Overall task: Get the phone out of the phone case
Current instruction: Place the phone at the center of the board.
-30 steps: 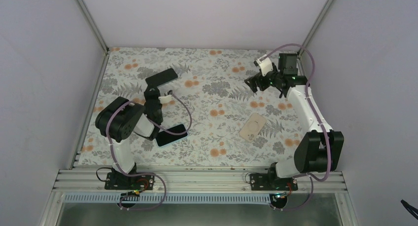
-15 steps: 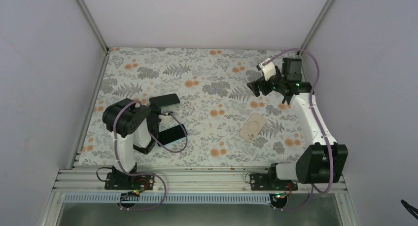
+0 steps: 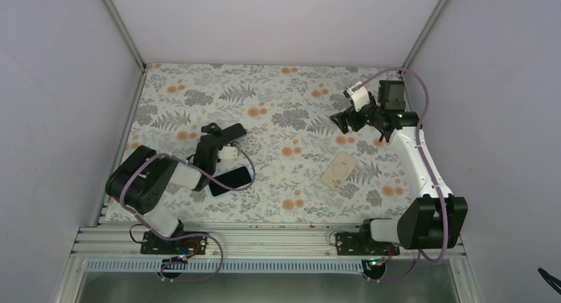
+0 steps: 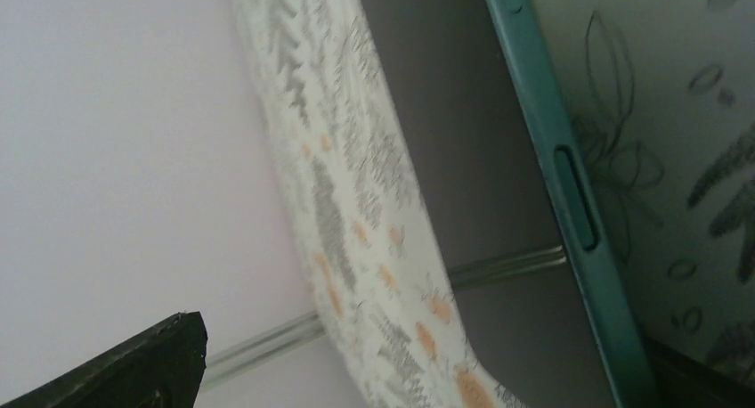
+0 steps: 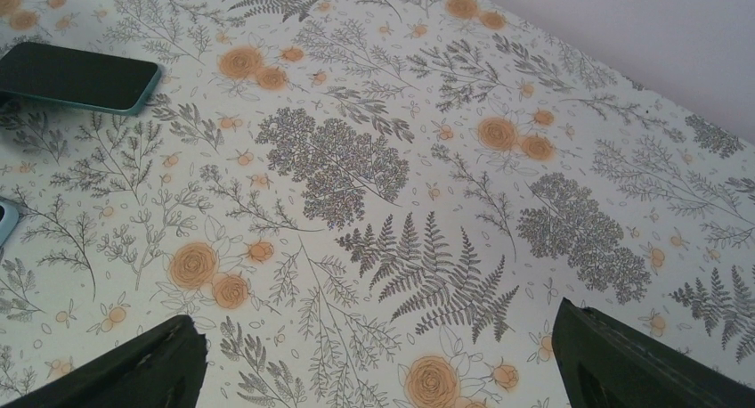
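Observation:
The phone (image 3: 229, 131), dark with a teal frame, lies flat on the floral mat at the left. My left gripper (image 3: 214, 141) sits low beside its near end, jaws wide apart and gripping nothing. In the left wrist view the phone's teal edge (image 4: 570, 185) with a side button runs close by the right finger, and the left gripper (image 4: 436, 372) is open. The tan phone case (image 3: 339, 169) lies apart at centre right, empty. My right gripper (image 3: 341, 118) hovers open over the back right. In the right wrist view the phone (image 5: 80, 77) lies far from the open right gripper (image 5: 378, 354).
A second dark phone-like slab (image 3: 231, 179) lies on the mat just in front of the left gripper. A pale teal corner (image 5: 4, 219) shows at the right wrist view's left edge. Walls and metal posts close in the mat (image 3: 291, 98) on three sides.
The left arm brought the dark phone down from the air onto the mat, folded low, and its jaws opened off it. The right gripper drifted slightly toward the front, staying open.

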You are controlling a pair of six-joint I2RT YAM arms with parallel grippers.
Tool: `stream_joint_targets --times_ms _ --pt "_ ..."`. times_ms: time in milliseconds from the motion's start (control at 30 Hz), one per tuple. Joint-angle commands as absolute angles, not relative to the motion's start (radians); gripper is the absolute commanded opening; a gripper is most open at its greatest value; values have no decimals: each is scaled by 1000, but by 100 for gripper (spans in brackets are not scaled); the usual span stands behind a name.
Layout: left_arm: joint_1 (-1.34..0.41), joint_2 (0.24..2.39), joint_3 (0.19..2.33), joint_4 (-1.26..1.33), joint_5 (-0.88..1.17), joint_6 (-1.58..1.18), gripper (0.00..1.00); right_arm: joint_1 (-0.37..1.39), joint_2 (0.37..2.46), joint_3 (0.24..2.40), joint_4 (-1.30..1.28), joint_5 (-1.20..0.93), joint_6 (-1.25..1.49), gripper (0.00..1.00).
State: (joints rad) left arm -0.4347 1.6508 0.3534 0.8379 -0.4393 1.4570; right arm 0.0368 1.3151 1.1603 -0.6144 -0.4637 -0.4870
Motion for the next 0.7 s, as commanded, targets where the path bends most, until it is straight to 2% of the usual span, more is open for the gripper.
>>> stream_joint_targets --times_ms 0,167,333,500,667 --pt "-449 1583 509 155 -348 1330 100 28 1283 1158 -628 -481 -514 100" --pt "-460 1593 806 -402 -237 1132 100 32 1315 1186 -702 -526 -565 100" --pt "-463 1576 1038 -759 -34 1018 100 49 1323 1198 -774 -568 -648 100" --pt "-442 1525 1213 -967 120 971 100 99 1365 1235 -875 -573 -724 100" --pt "-284 1446 1394 -968 297 944 100 322 1396 1228 -898 -492 -774 100"
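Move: The phone, just let go, lies about 6 cm to the left hand's right, level with it front to back and some 3 cm below the hand point. The second phone in its pale blue case is roughly 17 cm back and 7 cm right of this hand. From the right hand the phone is about 40 cm left, neither ahead nor back, 22 cm below; the empty phone case is about 12 cm back, 2 cm left, 22 cm below. The phone is left free on the board as the open left hand comes off its near edge: it swings right about 7 cm, low at first, tipping its fingers down by some 50 degrees, then draws back a little and climbs nearly 10 cm, fingers still wide open. The right hand, also open and empty, sets off left and back, sinking slightly and turning counter-clockwise. ##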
